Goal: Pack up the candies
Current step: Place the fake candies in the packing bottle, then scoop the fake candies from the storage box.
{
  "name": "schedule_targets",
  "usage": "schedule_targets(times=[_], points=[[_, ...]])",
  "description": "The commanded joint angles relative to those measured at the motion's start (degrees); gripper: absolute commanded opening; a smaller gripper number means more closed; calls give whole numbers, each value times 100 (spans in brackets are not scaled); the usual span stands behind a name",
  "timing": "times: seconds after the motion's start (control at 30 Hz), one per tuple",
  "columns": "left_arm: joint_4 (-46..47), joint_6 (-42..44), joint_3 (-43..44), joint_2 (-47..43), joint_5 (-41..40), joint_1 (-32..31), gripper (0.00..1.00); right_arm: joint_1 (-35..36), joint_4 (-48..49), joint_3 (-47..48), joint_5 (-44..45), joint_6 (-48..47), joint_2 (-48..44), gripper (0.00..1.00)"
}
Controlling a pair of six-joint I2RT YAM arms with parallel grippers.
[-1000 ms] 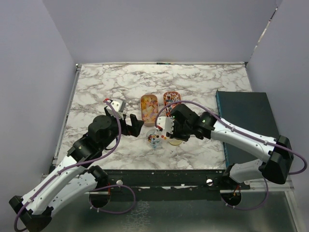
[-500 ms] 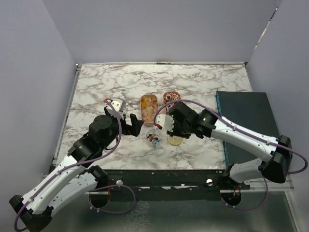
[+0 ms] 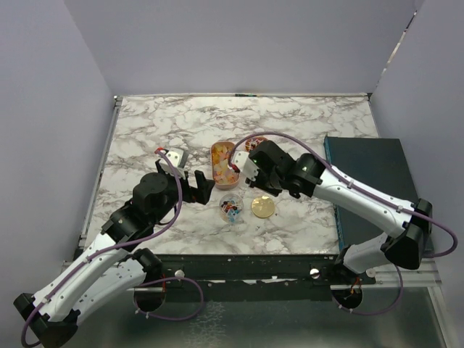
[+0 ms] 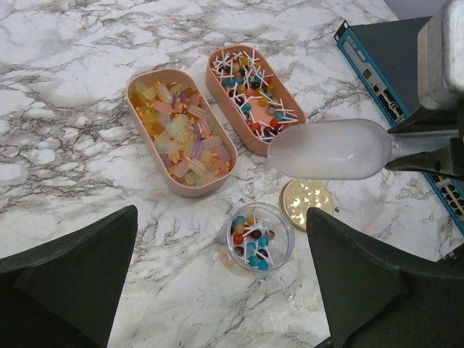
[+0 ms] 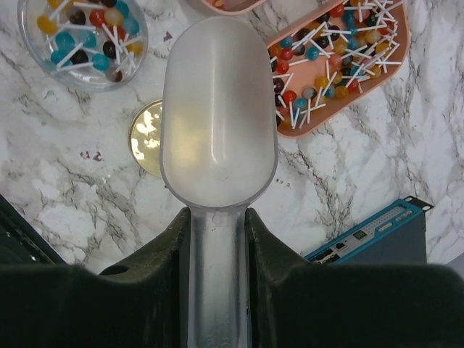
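Observation:
A small clear jar (image 3: 231, 206) holds a few candies (image 4: 255, 238), tiny red, blue and orange sweets on white sticks. My left gripper (image 3: 203, 187) is open and empty, with the jar (image 4: 257, 237) just beyond its jaws. My right gripper (image 3: 252, 168) is shut on the handle of a frosted plastic scoop (image 5: 217, 109), which is empty and hovers over the table between the trays and the jar (image 5: 83, 32). An oval tray (image 4: 180, 130) holds orange-yellow candies. A second oval tray (image 4: 250, 98) holds red, blue and white ones and is mostly hidden by the right arm in the top view.
A round gold lid (image 3: 262, 206) lies flat just right of the jar. A dark blue-green box (image 3: 373, 188) lies along the right side of the marble table (image 3: 159, 130). Purple walls enclose the table.
My right gripper has carried the scoop up and back from the jar towards the trays, uncovering the gold lid. The left arm has not moved.

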Motion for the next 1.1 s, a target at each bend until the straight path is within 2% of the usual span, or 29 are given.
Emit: schedule_targets(times=[0.0,0.27,0.43,0.63,1.07], points=[[-132,8,-23,-63,-177,6,99,-73,-234,632,186,781,420,1],[-156,5,-22,-95,-195,6,99,-242,-1319,2108,98,1863,1688,1],[-165,-2,-27,-154,-219,6,99,-329,-1735,2705,-186,2270,2247,0],[-216,-13,-5,-224,-386,6,99,-366,-2147,3260,-514,2623,2830,1],[-290,-48,-4,-475,-415,6,99,-441,-2381,3909,-890,2892,3497,1]])
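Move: The right hand holds the empty scoop; the tray of gummy candies lies about 14 cm ahead and 14 cm left of that hand, some 13 cm below. The lollipop tray is roughly 17 cm ahead and 2 cm left; the bottle is level with the hand and 11 cm left, and the gold lid almost beneath, 1 cm ahead and 2 cm left. From the left hand, the gummy tray is about 15 cm ahead, 5 cm right and 19 cm below. Keeping its grip on the scoop, the right hand swings left and forward, roughly 7 cm in all, carrying the bowl from above the lid and bottle area towards the near right end of the gummy tray; it rises about 1 cm, then sinks some 4 cm while still drifting left. As it goes the wrist turns about 25 degrees clockwise and tips the fingers until they point nearly straight down, with no touch on the tray or candies to be seen. ##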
